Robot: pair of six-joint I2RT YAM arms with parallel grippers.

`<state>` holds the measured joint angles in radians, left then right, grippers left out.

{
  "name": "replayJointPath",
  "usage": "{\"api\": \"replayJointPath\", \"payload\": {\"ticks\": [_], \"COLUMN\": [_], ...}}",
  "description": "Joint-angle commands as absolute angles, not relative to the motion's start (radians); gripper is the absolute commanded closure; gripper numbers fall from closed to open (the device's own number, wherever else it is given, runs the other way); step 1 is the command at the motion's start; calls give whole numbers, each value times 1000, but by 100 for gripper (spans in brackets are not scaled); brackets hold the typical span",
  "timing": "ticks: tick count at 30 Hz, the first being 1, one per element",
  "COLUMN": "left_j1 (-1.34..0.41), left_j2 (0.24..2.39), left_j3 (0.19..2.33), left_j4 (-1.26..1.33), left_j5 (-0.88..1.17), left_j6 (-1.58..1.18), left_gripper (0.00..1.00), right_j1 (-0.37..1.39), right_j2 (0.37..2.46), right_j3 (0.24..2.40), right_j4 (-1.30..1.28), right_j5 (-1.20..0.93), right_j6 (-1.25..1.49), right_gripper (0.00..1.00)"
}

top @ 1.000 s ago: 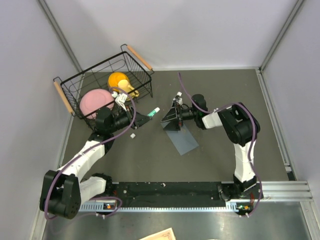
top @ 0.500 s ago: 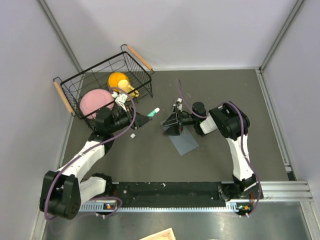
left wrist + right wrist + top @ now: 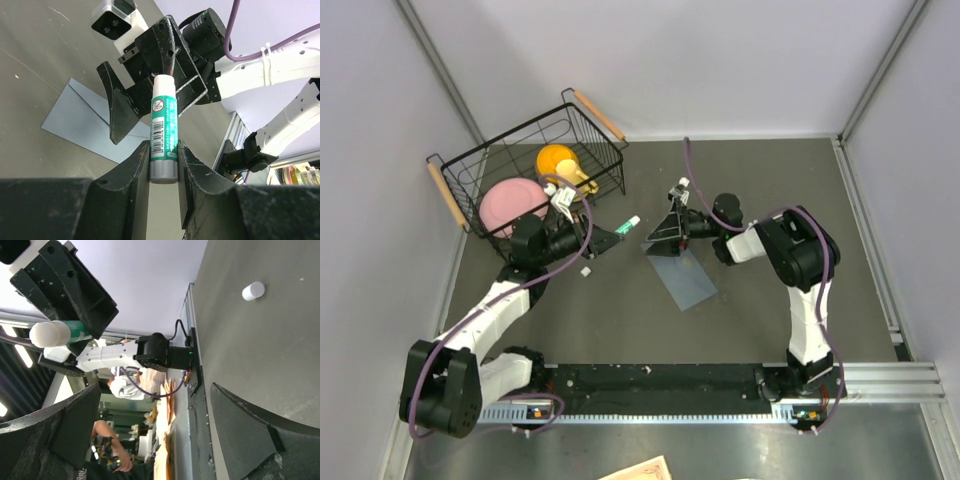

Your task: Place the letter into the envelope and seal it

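The blue-grey envelope (image 3: 686, 277) (image 3: 82, 117) lies flat on the dark table. Hovering over its far corner is my right gripper (image 3: 660, 236) (image 3: 155, 440), its jaws wide apart and empty. My left gripper (image 3: 616, 232) (image 3: 164, 165) is shut on a white-and-green glue stick (image 3: 629, 222) (image 3: 164, 122) (image 3: 52, 333). The stick's uncapped white end points at the right gripper. The letter is not in view.
The small white glue cap (image 3: 586, 271) (image 3: 253, 290) lies on the table left of the envelope. A black wire basket (image 3: 450, 160) with a pink plate and a yellow cup stands at the back left. A cream sheet's corner (image 3: 642, 470) shows beyond the near rail.
The right gripper dipped toward the envelope half a second ago and has since come back up and slightly away. The left arm and the glue stick have stayed still.
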<state>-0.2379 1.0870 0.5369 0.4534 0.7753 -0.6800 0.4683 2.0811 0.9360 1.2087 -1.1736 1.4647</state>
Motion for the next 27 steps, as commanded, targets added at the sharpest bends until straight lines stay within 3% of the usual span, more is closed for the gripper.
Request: {"api": "replayJointPath", "payload": {"ticks": [1,17,27], "left_j1": [-233,-233,-233], "left_j2": [1094,1098,1083], "left_j3": [565,563,572], "left_j4": [526,512,474], "left_j5": [798,799,796], "left_j6": [-690,-683,-666], "left_gripper": [100,100,100], "right_j1": [445,420,400], "right_j2": [2095,2287,2444], "right_j3": [913,910,916], "right_j4": [1183,1167,1400], "right_j5": [-1169,-1143,-1167], "right_j6": [1384,1295,1501], "right_gripper": [9,11,13]}}
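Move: The envelope lies on the table under my right hand: its middle is about 6 cm to the right, level fore and aft, some 11 cm down, with its left long edge nearly beneath my open fingers. The glue stick in my left fingers is about 5 cm left and 8 cm higher, level fore and aft. Its white cap lies on the table some 15 cm left and 1 cm back. From my left hand the envelope is about 13 cm right, 1 cm forward and 18 cm below. I bring my wide-open right hand down about 7 cm, drifting a couple of centimetres to the right, until the lower finger comes to rest on the envelope near the middle of its left long edge. Then I stay down there, pressing on the paper, with only a slight change in wrist tilt and no closing of the fingers. ##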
